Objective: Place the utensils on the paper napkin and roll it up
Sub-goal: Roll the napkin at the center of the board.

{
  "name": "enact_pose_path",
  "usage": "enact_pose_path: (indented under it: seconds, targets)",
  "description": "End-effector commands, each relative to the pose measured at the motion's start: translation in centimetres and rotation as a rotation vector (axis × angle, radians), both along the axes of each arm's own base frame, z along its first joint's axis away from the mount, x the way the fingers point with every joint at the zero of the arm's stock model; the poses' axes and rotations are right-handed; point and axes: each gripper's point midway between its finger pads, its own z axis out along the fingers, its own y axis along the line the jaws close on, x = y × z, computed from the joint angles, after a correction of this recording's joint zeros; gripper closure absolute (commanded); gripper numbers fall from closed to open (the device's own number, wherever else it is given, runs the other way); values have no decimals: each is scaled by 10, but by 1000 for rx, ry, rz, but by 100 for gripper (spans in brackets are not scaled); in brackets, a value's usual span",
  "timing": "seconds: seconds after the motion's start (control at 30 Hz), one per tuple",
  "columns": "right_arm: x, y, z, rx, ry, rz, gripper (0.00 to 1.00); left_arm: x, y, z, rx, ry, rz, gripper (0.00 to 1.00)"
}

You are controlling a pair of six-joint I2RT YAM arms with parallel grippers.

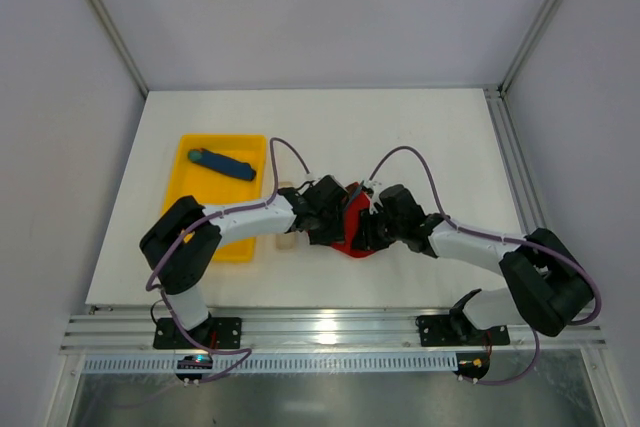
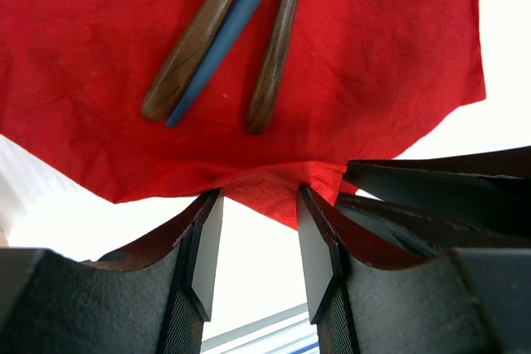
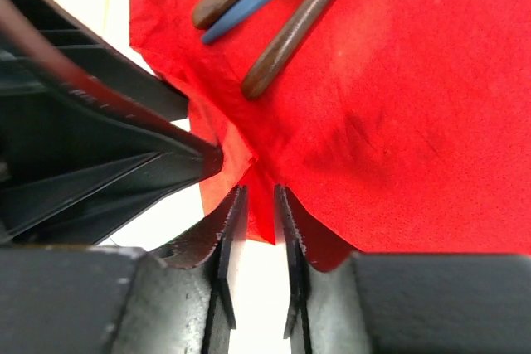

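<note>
The red paper napkin [image 2: 373, 55] lies flat on the white table, with the utensils on it: two brown wooden handles [image 2: 195, 39] [image 2: 274, 64] and a blue handle [image 2: 228, 35] between them. My left gripper [image 2: 259, 192] is open, with the napkin's near corner lying between its fingertips. My right gripper [image 3: 259, 192] stands slightly open, and the same corner of the napkin [image 3: 415, 122] hangs loose in its narrow gap. In the top view both grippers, left [image 1: 328, 211] and right [image 1: 376, 219], meet over the napkin [image 1: 352, 239] and hide most of it.
A yellow tray [image 1: 205, 217] stands at the left with a blue stick-shaped object with a teal end [image 1: 225, 163] in it. A pale flat piece [image 1: 286, 239] lies between the tray and the napkin. The two grippers nearly touch each other.
</note>
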Motion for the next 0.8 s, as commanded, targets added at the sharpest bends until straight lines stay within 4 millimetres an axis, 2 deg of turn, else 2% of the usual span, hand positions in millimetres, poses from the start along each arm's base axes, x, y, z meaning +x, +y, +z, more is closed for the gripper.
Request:
enact_pose_path:
  seconds: [0.0,0.13,0.53,0.77]
  targets:
    - [14,6,24,38,-82,-2,70,8,-1,12,5,-48,15,55]
    - [13,8,28,56,-87,6,62,10,2,11,23,-58,19,56]
    - [8,23,42,167,-84,44,55,15,2,18,16,-78,42,55]
    - [9,27,35,180,-81,46,52,18,2,20,22,-84,58,55]
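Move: The napkin's turned-up flap lies right under both hands: its middle is about 1 cm below and 2 cm to the right of the left hand, and about 1 cm below and 3 cm to the left of the right hand. The utensils' middle is some 8 cm ahead and 3 cm right of the left hand, or 9 cm ahead and 2 cm left of the right. A pale block stands roughly 12 cm left and 6 cm ahead of the left hand. The right fingers, already loosening, open fully clear of the napkin flap's near end and come free, rising about 2 cm and then also drifting 1.5 cm left towards the left hand as the wrist rolls a few degrees. The left hand stays low with half-open fingertips resting on the flap, creeping about 1 cm left and slightly forward. ##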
